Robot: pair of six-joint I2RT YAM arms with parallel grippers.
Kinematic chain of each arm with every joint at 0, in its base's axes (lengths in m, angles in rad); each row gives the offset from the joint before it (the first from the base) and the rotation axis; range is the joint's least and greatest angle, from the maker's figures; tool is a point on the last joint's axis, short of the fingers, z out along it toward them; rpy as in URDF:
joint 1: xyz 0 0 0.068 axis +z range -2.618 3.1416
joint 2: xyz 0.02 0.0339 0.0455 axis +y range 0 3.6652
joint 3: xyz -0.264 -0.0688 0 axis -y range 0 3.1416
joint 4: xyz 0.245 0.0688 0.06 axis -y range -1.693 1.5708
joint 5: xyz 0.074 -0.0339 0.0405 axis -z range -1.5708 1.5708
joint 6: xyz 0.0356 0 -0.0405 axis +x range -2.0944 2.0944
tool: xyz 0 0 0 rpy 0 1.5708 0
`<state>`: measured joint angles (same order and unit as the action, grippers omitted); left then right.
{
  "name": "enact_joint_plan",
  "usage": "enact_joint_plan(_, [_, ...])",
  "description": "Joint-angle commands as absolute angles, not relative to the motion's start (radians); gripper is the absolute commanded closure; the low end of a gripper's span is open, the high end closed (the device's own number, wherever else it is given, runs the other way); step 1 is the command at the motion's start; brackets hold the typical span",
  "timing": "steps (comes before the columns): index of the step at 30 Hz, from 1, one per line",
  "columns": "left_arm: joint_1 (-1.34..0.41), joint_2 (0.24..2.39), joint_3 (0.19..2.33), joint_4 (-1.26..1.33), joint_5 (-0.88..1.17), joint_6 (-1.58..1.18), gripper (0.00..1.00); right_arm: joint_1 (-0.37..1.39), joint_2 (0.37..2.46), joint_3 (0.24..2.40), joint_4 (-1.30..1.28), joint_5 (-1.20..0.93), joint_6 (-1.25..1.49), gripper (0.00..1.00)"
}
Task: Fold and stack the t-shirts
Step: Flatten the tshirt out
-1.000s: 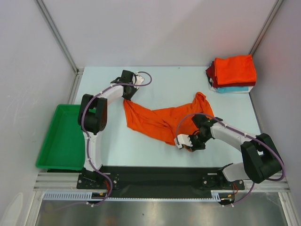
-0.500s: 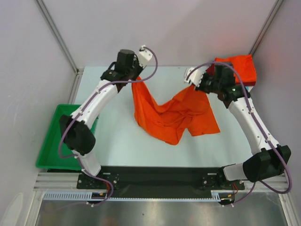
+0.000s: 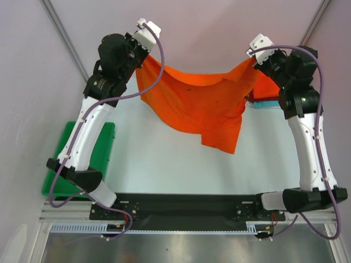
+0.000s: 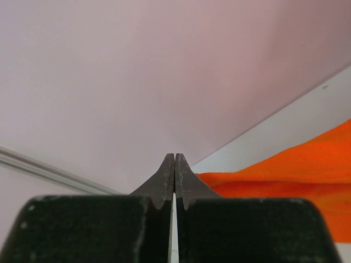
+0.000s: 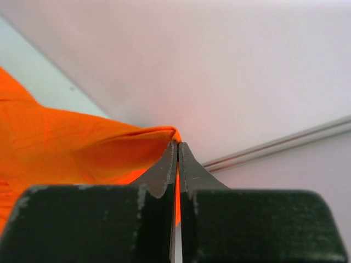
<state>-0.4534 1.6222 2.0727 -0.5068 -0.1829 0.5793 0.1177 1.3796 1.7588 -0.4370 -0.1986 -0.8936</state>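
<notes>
A bright orange t-shirt [image 3: 200, 101] hangs spread in the air between my two raised arms, its lower hem dangling above the table. My left gripper [image 3: 140, 59] is shut on its upper left corner; in the left wrist view the jaws [image 4: 174, 156] are pressed together with orange cloth [image 4: 290, 175] running off to the right. My right gripper [image 3: 254, 62] is shut on the upper right corner, and orange cloth [image 5: 82, 148] shows pinched between those jaws [image 5: 176, 143]. A stack of folded t-shirts [image 3: 267, 93], orange-red over teal, lies at the back right, mostly hidden by the shirt and the right arm.
A green plastic tray [image 3: 57, 175] sits off the table's left edge, partly behind the left arm. Pale walls and metal frame posts [image 3: 60, 35] close in the back and sides. The pale table [image 3: 164, 159] lies below the hanging shirt.
Both arms rose and spread apart, lifting the orange shirt from a crumpled drape on the table to a hanging sheet stretched between the grippers.
</notes>
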Motion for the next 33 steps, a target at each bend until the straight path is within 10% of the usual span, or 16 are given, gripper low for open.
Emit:
enact_joint_plan(1, [-0.501,1.505,2.125,-0.482,-0.230,0.652,1.00,0.117,1.249,1.815,-0.365,-0.147,-0.854,1.00])
enact_joint_plan(23, [-0.561,1.206,2.064,-0.511,-0.265,0.684,1.00,0.115,1.081,2.155,-0.423,-0.126,-0.785,1.00])
enact_joint_plan(33, [-0.506,1.215,1.613,-0.489,-0.295,0.640,1.00,0.115,1.187,1.761,-0.301,-0.221,-0.743,1.00])
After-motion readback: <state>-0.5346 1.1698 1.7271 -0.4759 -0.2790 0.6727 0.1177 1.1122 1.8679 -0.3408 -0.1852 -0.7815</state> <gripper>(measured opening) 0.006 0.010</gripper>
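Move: Between the two grippers hangs the orange t-shirt, a corner pinched in each, with its middle about 18 cm right of the left hand, 6 cm back and 24 cm below. From the right hand that middle is some 21 cm left, 5 cm back and 23 cm down. The green bin is about 27 cm left of the left hand, 18 cm back and 44 cm lower; the folded stack is roughly 18 cm ahead of the right hand, 11 cm right and 42 cm down. Flinging the t-shirt open, both hands keep their pinch and swing back and up together, the left about 18 cm back and drifting left, the right nearly 27 cm back, their fingers tipping upward. Then both reverse sharply, driving forward and down as the wrists begin tipping down again, the left sinking further. ##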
